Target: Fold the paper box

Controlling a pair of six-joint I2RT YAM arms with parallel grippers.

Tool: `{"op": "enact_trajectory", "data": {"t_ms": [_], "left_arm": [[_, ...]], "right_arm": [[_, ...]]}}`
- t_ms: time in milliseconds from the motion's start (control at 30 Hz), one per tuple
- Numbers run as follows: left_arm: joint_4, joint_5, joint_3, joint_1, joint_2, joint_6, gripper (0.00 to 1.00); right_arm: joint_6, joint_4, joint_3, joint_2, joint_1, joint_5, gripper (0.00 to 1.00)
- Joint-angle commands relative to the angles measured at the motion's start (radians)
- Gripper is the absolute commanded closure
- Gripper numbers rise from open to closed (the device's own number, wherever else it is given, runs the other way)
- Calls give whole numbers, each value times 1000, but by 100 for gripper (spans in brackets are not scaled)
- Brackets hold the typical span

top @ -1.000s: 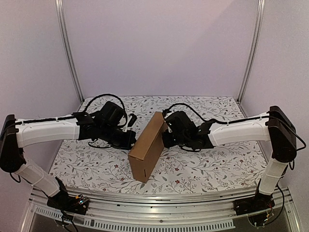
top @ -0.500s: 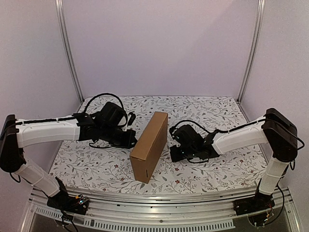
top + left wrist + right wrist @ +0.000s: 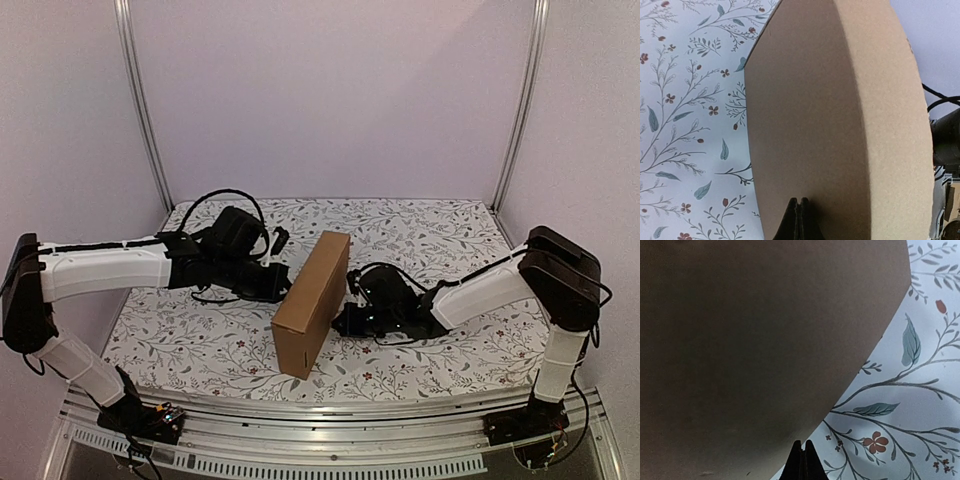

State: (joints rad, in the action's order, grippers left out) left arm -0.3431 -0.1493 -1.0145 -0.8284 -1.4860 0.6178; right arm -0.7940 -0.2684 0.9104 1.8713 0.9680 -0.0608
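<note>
The paper box (image 3: 311,303) is a closed brown cardboard mailer standing on one long edge in the middle of the table, tilted a little. My left gripper (image 3: 285,283) is shut with nothing in it, its tip against the box's left face (image 3: 805,135). My right gripper (image 3: 340,322) is shut too, low by the table, its tip at the bottom of the box's right face (image 3: 755,350). In the wrist views the left gripper (image 3: 798,201) and the right gripper (image 3: 803,443) show closed black tips with no gap.
The floral tablecloth (image 3: 430,345) covers the table. Metal frame posts (image 3: 141,105) stand at the back corners and a rail (image 3: 320,440) runs along the near edge. Black cables (image 3: 215,200) loop over the left arm.
My right arm has dropped from the box's upper edge to low beside its base. The left gripper has edged closer to the box, which stands slightly more upright.
</note>
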Motion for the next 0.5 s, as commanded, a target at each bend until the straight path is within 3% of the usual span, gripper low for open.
{"op": "enact_trajectory", "data": {"t_ms": [0,467], "left_arm": [[41,-39,-5,-1,-8,6,100],[57,-52,-5,-39,32,8,100]], "right_arm": [[-112,-91,27,79,-5,-68,100],[-196,-150,193,259,-2,-136,100]]}}
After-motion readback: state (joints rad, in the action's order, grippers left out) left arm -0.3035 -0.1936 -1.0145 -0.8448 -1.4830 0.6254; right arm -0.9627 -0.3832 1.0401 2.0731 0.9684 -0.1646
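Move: The paper box stands on edge between the hands, running mostly forward and back, with nothing else near it. Its middle lies about 4 cm to the left of the right hand, 2 cm ahead and some 4 cm higher. From the left hand it is about 4 cm to the right, 1 cm ahead and 6 cm lower. Right hand dips, then pushes the box's foot left about 4 cm; left fingers, shut, follow its upper side rightward. ##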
